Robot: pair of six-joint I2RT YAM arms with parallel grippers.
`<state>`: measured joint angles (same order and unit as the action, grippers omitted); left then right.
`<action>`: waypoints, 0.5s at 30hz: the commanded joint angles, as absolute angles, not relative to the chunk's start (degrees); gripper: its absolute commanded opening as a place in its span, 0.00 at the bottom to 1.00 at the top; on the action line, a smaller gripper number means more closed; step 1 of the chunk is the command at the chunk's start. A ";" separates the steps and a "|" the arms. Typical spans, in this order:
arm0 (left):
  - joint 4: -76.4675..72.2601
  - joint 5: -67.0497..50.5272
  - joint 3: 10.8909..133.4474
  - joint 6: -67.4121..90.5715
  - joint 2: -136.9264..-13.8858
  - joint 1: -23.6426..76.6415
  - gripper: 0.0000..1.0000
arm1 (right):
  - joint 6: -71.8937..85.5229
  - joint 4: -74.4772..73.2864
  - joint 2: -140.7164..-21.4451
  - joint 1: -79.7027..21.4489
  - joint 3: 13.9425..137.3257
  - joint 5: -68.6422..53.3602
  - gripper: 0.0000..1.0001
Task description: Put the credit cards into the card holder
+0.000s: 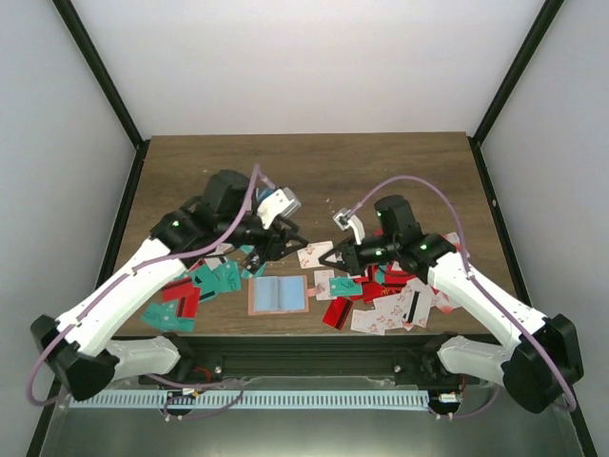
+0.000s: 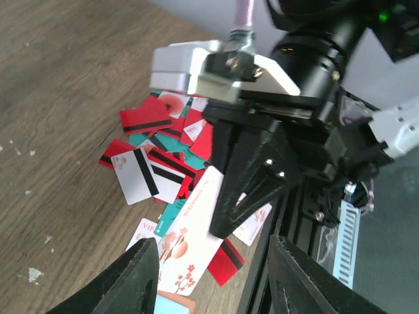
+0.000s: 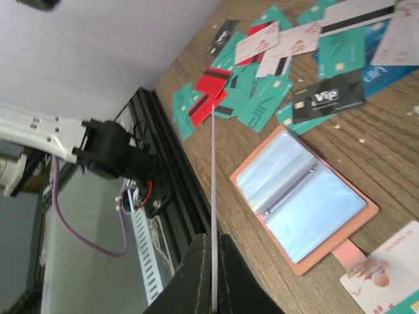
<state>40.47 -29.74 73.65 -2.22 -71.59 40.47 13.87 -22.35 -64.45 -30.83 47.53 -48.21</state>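
Note:
The salmon-pink card holder (image 1: pixel 278 296) lies open and flat near the table's front edge, its clear sleeves facing up (image 3: pixel 304 199). Loose credit cards lie in a left pile (image 1: pixel 195 290) and a right pile (image 1: pixel 385 300). My right gripper (image 3: pixel 213 239) is shut on a white card with red blossom marks (image 2: pixel 196 242), seen edge-on in its own view. It holds that card above the table just right of the holder (image 1: pixel 328 259). My left gripper (image 2: pixel 216 288) faces it, open, fingers either side of that card without touching it (image 1: pixel 276 246).
Red, teal and white cards (image 2: pixel 157 163) spread over the wood behind the held card. The black frame rail (image 3: pixel 173 176) runs along the table's front edge, close below the holder. Grey enclosure walls stand on both sides.

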 commanded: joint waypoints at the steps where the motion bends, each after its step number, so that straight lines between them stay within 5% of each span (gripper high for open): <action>1: 42.97 -33.46 70.71 -10.85 -66.28 40.41 0.48 | 3.38 -27.92 -65.11 -35.42 52.05 -46.67 0.01; 15: 46.09 -37.26 65.67 -16.96 -60.07 40.59 0.44 | -10.79 -27.08 -62.52 -48.61 55.22 -36.13 0.01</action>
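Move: The white card pinched in my right hand has its middle about 5 cm to the right of my half-open left hand, 2 cm back and roughly 6 cm lower. From my right hand, the open card holder lies some 15 cm left, 2 cm back and 20 cm below; a teal card lies about 6 cm right and 1 cm ahead, also on the table. From my left hand, the black VIP card is around 12 cm left, 7 cm ahead and 28 cm below. I keep the card pinched in my right hand and draw it back about 5 cm and left some 4 cm, towards the card holder, rolling the wrist so the card's forward edge lifts and swinging it counter-clockwise, about 25 degrees in all. My left hand goes back 5 cm and left 3 cm alongside, turning slightly clockwise, its fingers still half open around the card's free end. ##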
